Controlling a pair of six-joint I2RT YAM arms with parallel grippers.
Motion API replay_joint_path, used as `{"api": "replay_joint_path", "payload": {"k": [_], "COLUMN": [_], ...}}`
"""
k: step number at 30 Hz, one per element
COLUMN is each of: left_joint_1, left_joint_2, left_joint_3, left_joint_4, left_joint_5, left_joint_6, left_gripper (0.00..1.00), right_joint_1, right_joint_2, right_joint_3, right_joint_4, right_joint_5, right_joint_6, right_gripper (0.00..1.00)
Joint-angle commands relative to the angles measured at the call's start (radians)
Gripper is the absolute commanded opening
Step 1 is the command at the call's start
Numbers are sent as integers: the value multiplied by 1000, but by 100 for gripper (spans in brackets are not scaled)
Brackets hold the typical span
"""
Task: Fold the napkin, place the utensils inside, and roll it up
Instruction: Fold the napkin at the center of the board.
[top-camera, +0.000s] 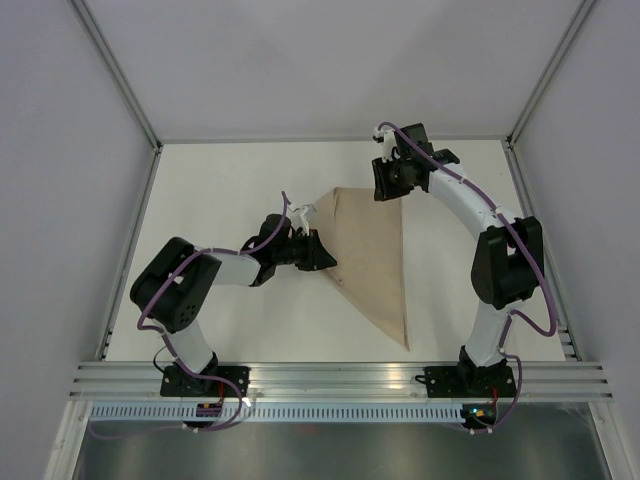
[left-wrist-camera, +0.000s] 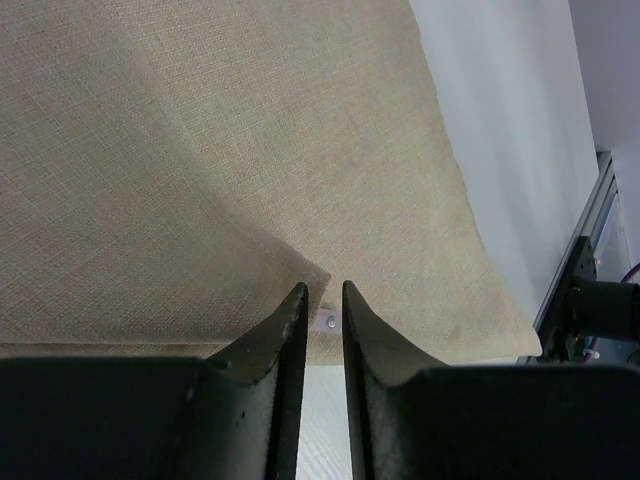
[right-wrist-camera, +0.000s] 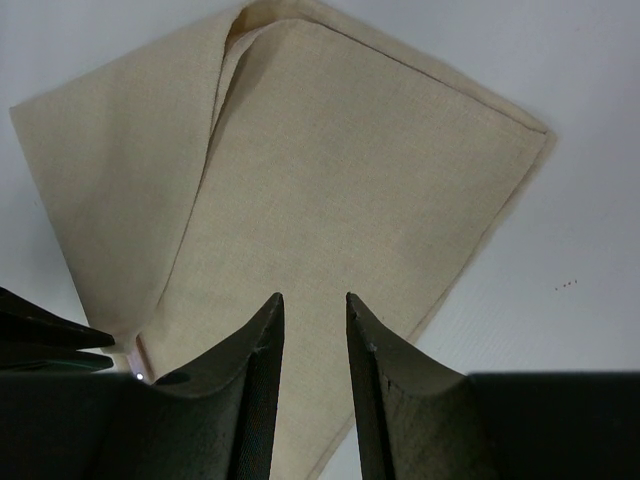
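The tan napkin (top-camera: 375, 260) lies folded into a long triangle on the white table, point toward the near edge. My left gripper (top-camera: 322, 252) sits low at its left edge, jaws a narrow gap apart with cloth between them. In the left wrist view a raised napkin corner (left-wrist-camera: 300, 262) ends just at the left gripper (left-wrist-camera: 320, 285). A small pale lilac piece (left-wrist-camera: 328, 322) peeks from under the cloth there; I cannot tell what it is. My right gripper (top-camera: 385, 190) hovers open over the napkin (right-wrist-camera: 330, 170) near its far corner. No utensils show plainly.
The white table (top-camera: 230, 200) is bounded by aluminium rails, with one rail (top-camera: 340, 378) along the near edge by the arm bases. The right arm's base (left-wrist-camera: 600, 310) shows at the right of the left wrist view. Grey walls rise behind and beside.
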Motion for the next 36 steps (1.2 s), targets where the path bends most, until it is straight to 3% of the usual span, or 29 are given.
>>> {"api": "replay_joint_path", "payload": {"k": [1, 15, 20, 24, 29, 30, 36], "left_joint_1": [-6, -21, -31, -57, -202, -240, -608], "left_joint_2": [10, 18, -46, -142, -261, -273, -257], "left_joint_3": [0, 6, 62, 105, 97, 85, 37], "left_joint_4": [30, -22, -56, -94, -172, -213, -289], "left_joint_5": [25, 4, -4, -97, -263, -362, -725], "left_joint_6": [51, 76, 117, 149, 267, 293, 412], "left_gripper": [25, 24, 36, 55, 60, 60, 60], "right_joint_1": [-4, -5, -5, -5, -14, -28, -129], "right_joint_2": [-30, -41, -44, -50, -52, -55, -98], "right_joint_3": [-6, -22, -11, 15, 86, 100, 150], "right_joint_4": [0, 9, 8, 1, -28, -40, -57], "right_joint_5": [19, 16, 26, 31, 36, 33, -7], "right_joint_6": [-2, -2, -5, -4, -2, 0, 16], "right_gripper": [37, 37, 37, 37, 38, 37, 38]}}
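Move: The napkin's near corner lies about 21 cm back and 19 cm right of the left hand, some 3 cm below it. The folded-over flap's tip is right under those fingertips, about 1 cm back and 2 cm down, with the utensil's bare end roughly 4 cm back and 2 cm right. From the right hand the near corner is about 36 cm back, 3 cm right and 12 cm below. Fingertips at the flap's tip, the left hand sinks about 2 cm, drawing slightly back, and seems to press the cloth down by the utensil's end. Its fingers then open wide as it comes free, rises steeply and swings back and right towards the near corner, ending about 8 cm up, with the wrist turning some 30 degrees. The right hand, late, lifts clear, up and outward to the forward right. ##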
